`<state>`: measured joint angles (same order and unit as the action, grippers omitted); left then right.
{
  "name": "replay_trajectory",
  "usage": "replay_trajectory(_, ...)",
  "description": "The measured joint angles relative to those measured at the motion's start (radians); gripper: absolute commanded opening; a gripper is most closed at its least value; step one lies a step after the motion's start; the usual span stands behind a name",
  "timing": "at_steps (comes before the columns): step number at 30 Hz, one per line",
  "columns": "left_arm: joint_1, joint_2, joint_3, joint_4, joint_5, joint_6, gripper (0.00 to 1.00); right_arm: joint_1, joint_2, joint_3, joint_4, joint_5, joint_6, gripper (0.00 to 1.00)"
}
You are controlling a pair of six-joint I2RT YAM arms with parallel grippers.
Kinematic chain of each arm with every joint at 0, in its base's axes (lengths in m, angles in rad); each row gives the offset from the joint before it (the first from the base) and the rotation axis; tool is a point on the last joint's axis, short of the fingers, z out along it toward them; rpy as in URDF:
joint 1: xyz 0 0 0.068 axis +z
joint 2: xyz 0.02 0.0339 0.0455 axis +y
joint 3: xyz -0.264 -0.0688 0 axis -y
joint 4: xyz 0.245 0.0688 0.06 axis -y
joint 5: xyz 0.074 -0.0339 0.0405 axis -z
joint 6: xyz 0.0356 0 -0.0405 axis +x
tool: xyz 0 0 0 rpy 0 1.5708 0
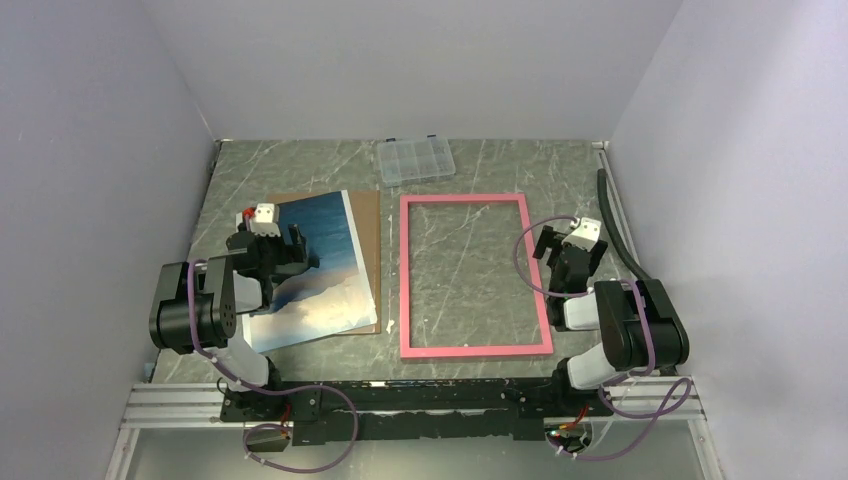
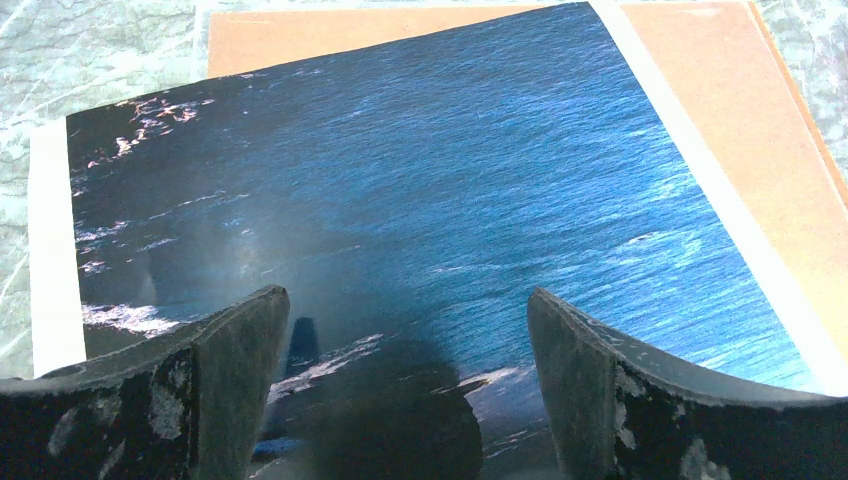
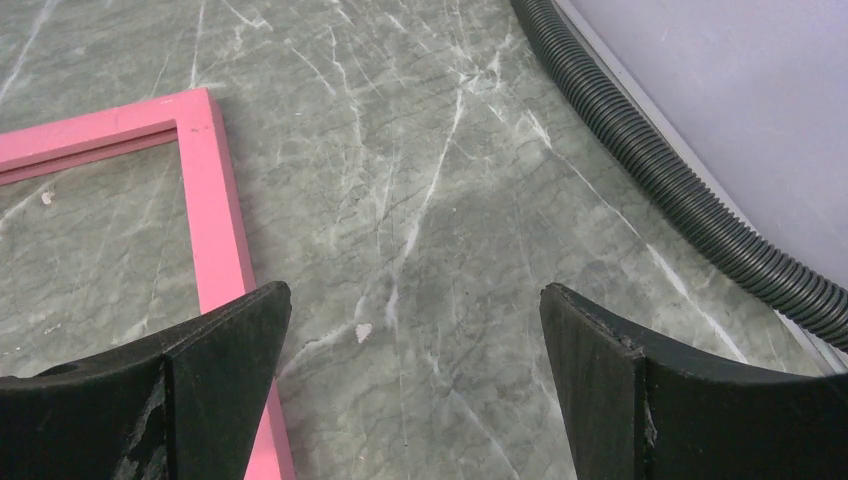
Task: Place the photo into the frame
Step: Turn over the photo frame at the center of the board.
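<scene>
The photo [image 1: 322, 262], a blue sea print with a white border, lies flat on the left, partly on a brown backing board [image 1: 368, 215]. My left gripper [image 1: 272, 240] is open and empty, low over the photo's left part. In the left wrist view its fingers [image 2: 240, 350] straddle the blue print [image 2: 420, 180], and the board [image 2: 740, 90] shows beyond it. The pink frame [image 1: 465, 199] lies flat in the middle, with marble showing through it. My right gripper [image 1: 570, 250] is open and empty, just right of the frame's right side, over bare table [image 3: 415, 310]. The frame's right side [image 3: 215, 200] is at its left finger.
A small clear compartment box [image 1: 415, 160] sits at the back, behind the frame. A black corrugated hose [image 1: 615, 225] runs along the right wall and also shows in the right wrist view [image 3: 650, 150]. Grey walls close in the table on three sides.
</scene>
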<state>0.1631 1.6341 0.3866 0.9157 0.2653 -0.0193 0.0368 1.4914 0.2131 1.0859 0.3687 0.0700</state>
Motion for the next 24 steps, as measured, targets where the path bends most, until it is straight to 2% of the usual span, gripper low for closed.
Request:
replay_trajectory(12,0.000,0.000,0.000,0.000,0.002,0.000,0.95,0.000,0.000,0.007,-0.002,-0.007,0.001,1.00)
replay_trajectory(15,0.008,-0.006,0.004,-0.023,0.047,0.006,0.95,0.003,-0.002,0.009,-0.001,0.002,0.000,1.00)
replay_trajectory(17,0.013,-0.027,0.038,-0.114,0.055,0.005,0.95,0.017,-0.018,0.011,-0.018,0.026,-0.003,1.00)
replay_trajectory(18,0.015,-0.045,0.085,-0.209,0.055,0.004,0.95,0.034,-0.036,0.018,-0.045,0.057,-0.006,1.00)
replay_trajectory(21,0.024,-0.082,0.244,-0.431,0.051,0.012,0.95,0.098,-0.118,0.104,-0.214,0.141,-0.014,1.00)
replay_trajectory(24,0.033,-0.130,0.424,-0.642,0.047,0.026,0.95,0.137,-0.208,0.264,-0.434,0.164,0.021,1.00)
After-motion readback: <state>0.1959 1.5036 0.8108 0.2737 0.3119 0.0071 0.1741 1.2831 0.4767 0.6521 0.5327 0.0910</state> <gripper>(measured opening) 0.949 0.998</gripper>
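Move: The photo frame lies flat, its middle about 45 cm right of the left hand, 9 cm back and 5 cm lower; from the right hand it is some 24 cm left, 6 cm back and 7 cm lower. The photo's middle is about 8 cm right and 8 cm back of the left hand, and the clear box some 33 cm right and 23 cm ahead of it. The black hose runs roughly 9 cm right and 4 cm ahead of the right hand. Hold both open grippers nearly still at first, then lift them together, ever faster: raise the left one about 8 cm above the photo while reaching some 4 cm forward, and the right one about as high beside the frame's right rail, easing 3 cm forward and 3 cm left. Keep the fingers wide open and the wrists almost unturned. ##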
